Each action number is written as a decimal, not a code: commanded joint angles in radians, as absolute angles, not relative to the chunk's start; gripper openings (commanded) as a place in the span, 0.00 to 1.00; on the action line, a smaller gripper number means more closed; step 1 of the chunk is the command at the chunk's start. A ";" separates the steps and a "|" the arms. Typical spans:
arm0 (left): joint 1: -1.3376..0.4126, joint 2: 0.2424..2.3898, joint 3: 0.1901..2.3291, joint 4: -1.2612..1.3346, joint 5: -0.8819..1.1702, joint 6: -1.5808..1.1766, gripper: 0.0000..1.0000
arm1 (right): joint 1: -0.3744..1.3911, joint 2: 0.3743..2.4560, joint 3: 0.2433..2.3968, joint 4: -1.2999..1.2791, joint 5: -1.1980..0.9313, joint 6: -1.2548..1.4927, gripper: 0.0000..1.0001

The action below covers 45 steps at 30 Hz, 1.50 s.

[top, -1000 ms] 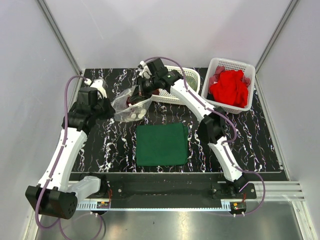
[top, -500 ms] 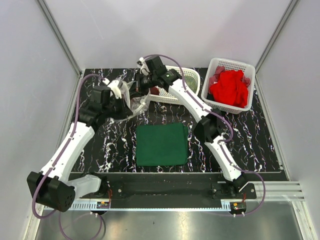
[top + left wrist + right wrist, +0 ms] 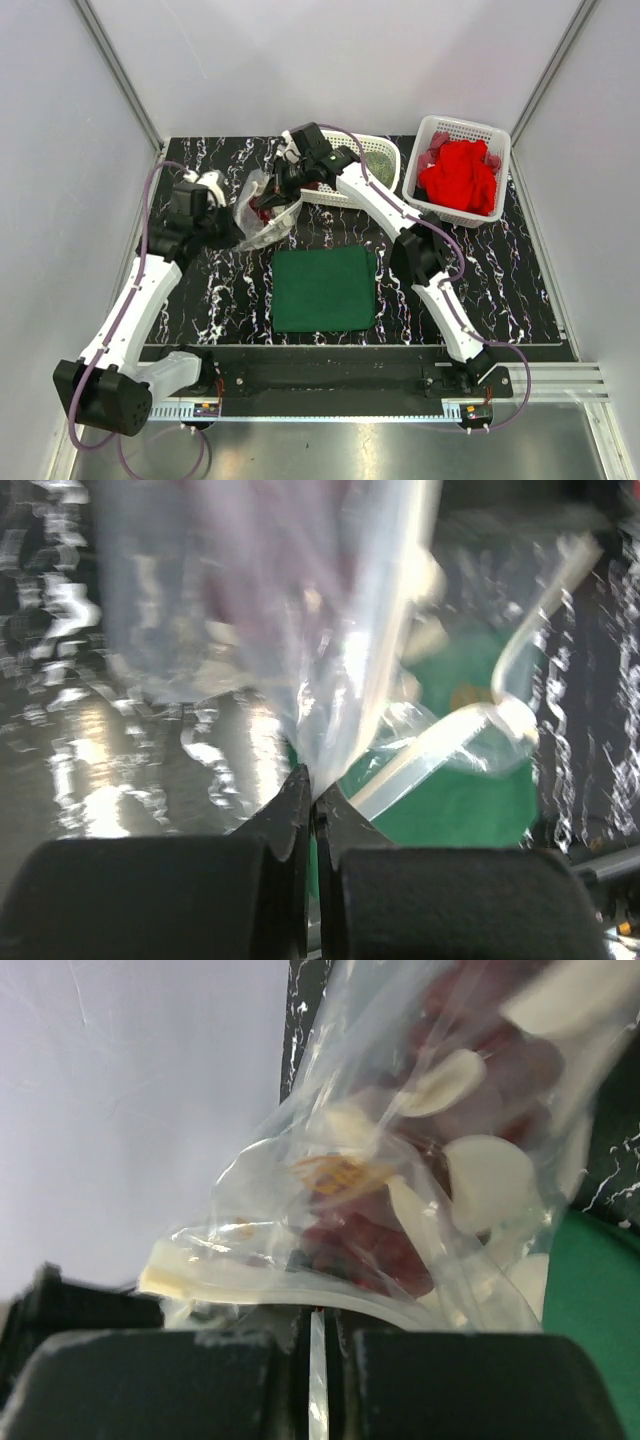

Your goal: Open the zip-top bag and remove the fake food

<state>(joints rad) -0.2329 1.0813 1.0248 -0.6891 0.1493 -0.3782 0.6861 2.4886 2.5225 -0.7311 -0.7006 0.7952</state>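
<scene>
The clear zip-top bag (image 3: 265, 212) hangs between both grippers above the black marbled table, left of the near basket. My left gripper (image 3: 237, 226) is shut on a fold of the bag's film (image 3: 318, 695), its jaws pressed together (image 3: 312, 780). My right gripper (image 3: 284, 190) is shut on the bag's film just under the white zip strip (image 3: 318, 1312). The fake food (image 3: 372, 1246) inside the zip-top bag (image 3: 400, 1160) shows as dark red bumpy pieces, with pale round discs (image 3: 488, 1174) beside them. The bag's mouth gapes between the two grips.
A dark green cloth (image 3: 323, 288) lies flat in front of the bag. A white lattice basket (image 3: 372, 160) stands behind the right arm. Another (image 3: 460, 130) at the back right holds a red cloth (image 3: 457, 176). White walls close in the table.
My left arm swung right toward the right gripper, then drew back left with the bag's film. The bag has been pulled into a wider, more open shape. Both grippers stayed shut.
</scene>
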 commanded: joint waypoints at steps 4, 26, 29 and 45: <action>-0.133 1.089 1.103 -0.654 0.289 -0.319 0.17 | 0.672 2.332 2.379 -0.664 -0.784 0.795 0.00; -0.066 1.002 0.968 -0.606 0.301 -0.390 0.95 | 0.572 2.436 2.516 -0.607 -0.926 0.925 0.00; -0.066 1.006 0.985 -0.598 0.379 -0.332 0.98 | 0.552 2.441 2.510 -0.606 -0.959 0.930 0.00; 0.098 1.207 1.042 -0.572 0.748 -0.248 0.99 | 0.525 2.382 2.428 -0.597 -1.068 0.907 0.00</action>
<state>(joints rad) 0.0536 1.1671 0.9894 -0.6197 0.5983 -0.2581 0.5179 2.4557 2.4481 -0.6388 -0.9958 0.9154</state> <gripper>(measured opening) 0.983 0.022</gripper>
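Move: The zip-top bag hangs between both grippers. Its red grapes lie about 6 cm ahead of the left hand, 5 cm to its right and 5 cm lower, with the green cloth some 13 cm back and 19 cm right, on the table. The white basket that the right hand heads for sits roughly 9 cm ahead of it, 18 cm right and 14 cm down; the green melon inside is 8 cm farther right. The bag's film, pinched by both grippers, is let go by the left, whose fingers spread wide while the hand makes small back-and-forth shifts and ends about 2 cm to the left, beside the bag. Still pinching its part of the bag near the mouth, the right hand first dips back and down slightly, then lifts and carries the bag some 6 cm right, with a smaller stretch forward, towards the basket, tilting about 15 degrees. ##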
